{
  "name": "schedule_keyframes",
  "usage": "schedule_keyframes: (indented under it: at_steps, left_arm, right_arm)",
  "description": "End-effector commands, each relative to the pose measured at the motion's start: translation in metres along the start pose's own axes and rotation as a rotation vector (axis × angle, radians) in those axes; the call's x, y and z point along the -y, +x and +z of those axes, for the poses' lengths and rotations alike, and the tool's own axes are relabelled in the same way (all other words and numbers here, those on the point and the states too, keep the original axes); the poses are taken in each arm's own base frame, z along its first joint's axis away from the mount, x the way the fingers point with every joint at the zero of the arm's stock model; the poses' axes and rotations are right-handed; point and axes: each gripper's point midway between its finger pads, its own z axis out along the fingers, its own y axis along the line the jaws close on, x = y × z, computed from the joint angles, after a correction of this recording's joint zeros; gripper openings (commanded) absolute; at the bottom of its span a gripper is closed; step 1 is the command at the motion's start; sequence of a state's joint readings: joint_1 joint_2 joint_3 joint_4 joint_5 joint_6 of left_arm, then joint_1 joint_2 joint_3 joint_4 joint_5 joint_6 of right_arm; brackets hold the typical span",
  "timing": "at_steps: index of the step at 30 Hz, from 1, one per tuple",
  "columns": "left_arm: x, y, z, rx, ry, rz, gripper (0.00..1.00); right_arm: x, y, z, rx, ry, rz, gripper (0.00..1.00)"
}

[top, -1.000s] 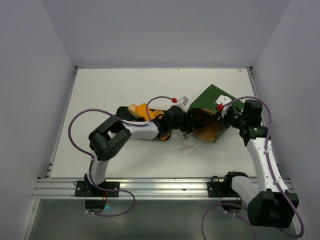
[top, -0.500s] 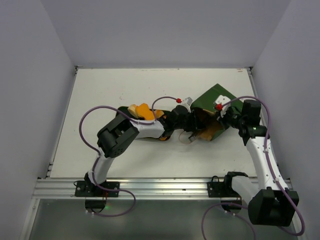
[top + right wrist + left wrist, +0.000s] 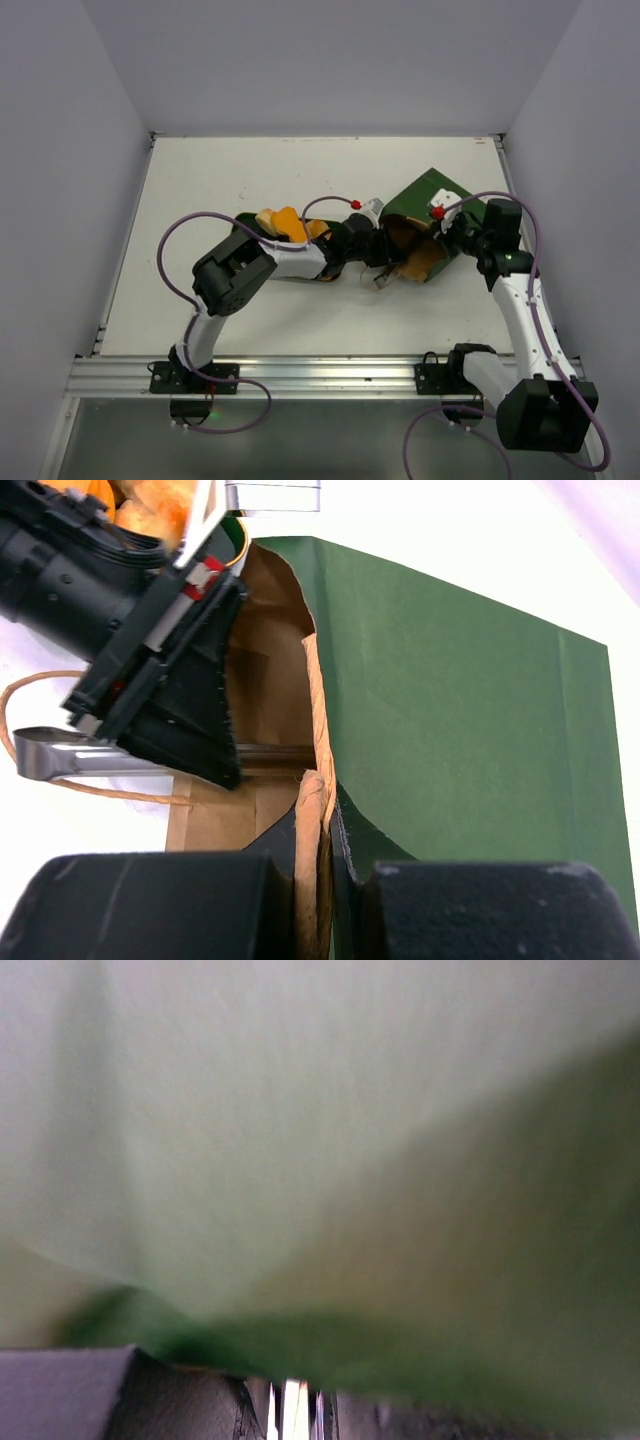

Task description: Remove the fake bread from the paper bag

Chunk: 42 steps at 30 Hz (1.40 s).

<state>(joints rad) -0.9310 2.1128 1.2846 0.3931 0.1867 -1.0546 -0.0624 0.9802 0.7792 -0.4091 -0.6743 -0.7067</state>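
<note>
The dark green paper bag (image 3: 428, 200) lies on its side right of centre, its brown mouth (image 3: 265, 680) facing left. My right gripper (image 3: 441, 226) is shut on the bag's upper rim (image 3: 322, 810), pinching the paper edge. My left gripper (image 3: 383, 250) is at the mouth, shut on metal tongs (image 3: 85, 755) whose arms reach into the bag. Orange and tan fake bread (image 3: 284, 222) lies on a dark tray left of the bag, and shows again in the right wrist view (image 3: 150, 495). No bread shows inside the bag. The left wrist view is a green blur above the tongs (image 3: 295, 1412).
The dark tray (image 3: 243, 221) sits under my left forearm. A string handle (image 3: 60, 685) loops on the white table in front of the bag mouth. White walls close the table at the back and both sides.
My left gripper has moved down a little at the bag's mouth, and its jaws have squeezed the tongs closer together. The right gripper and the bag have stayed put.
</note>
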Motion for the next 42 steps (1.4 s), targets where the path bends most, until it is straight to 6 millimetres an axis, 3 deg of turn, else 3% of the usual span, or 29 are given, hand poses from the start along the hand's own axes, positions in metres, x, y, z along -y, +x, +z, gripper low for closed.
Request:
schedule_keyframes:
  at_steps: [1,4,13,17,18,24,42]
  left_arm:
    - [0.042,-0.018,-0.024,0.061,0.108,0.064,0.0]
    - [0.042,-0.017,-0.037,0.068,0.11,0.085,0.0]
    - [0.05,-0.014,-0.069,0.088,0.138,0.108,0.01]
    - [0.055,-0.012,-0.065,0.081,0.151,0.089,0.11]
    - [0.055,-0.011,-0.063,0.078,0.156,0.085,0.18]
    - [0.046,-0.004,-0.047,0.054,0.135,0.06,0.32]
    - [0.034,-0.014,-0.034,0.111,0.04,0.075,0.44]
  right_arm:
    - [0.002,-0.012,0.0,0.044,0.014,-0.015,0.0]
    - [0.003,-0.012,-0.001,0.044,0.022,-0.018,0.0]
    - [-0.019,-0.018,-0.005,0.082,-0.081,-0.077,0.0]
    - [-0.026,-0.019,-0.004,0.096,-0.124,-0.081,0.0]
    - [-0.029,-0.021,-0.005,0.107,-0.139,-0.093,0.0]
    - [-0.034,-0.019,-0.004,0.11,-0.169,-0.095,0.0]
    - [-0.034,-0.013,0.0,0.096,-0.176,-0.088,0.0]
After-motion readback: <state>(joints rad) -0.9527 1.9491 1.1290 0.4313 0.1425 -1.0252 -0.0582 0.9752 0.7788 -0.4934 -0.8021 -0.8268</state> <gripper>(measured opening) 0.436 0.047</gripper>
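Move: The left gripper, holding the tongs pinched partly shut, is just outside the paper bag's mouth; the middle of the mouth is about 5 cm to its right and 2 cm ahead, roughly level. The bag's rope handle loops some 3 cm left of this gripper, 5 cm nearer the base and 6 cm lower; the tray's middle lies about 26 cm left, 2 cm ahead and 7 cm lower. From the right gripper, pinching the rim, the mouth is about 7 cm left, 3 cm back and 8 cm below. Draw the left gripper and its tongs up and left about 4 cm each way, backing slightly towards the base, with the tongs still squeezed. Then sink about 2 cm and let the fingers spread to roughly twice their gap, keeping the tongs reaching into the bag. Meanwhile keep the right pinch on the rim, easing it 2 cm back and 2 cm left while turning it about 10 degrees counter-clockwise. ##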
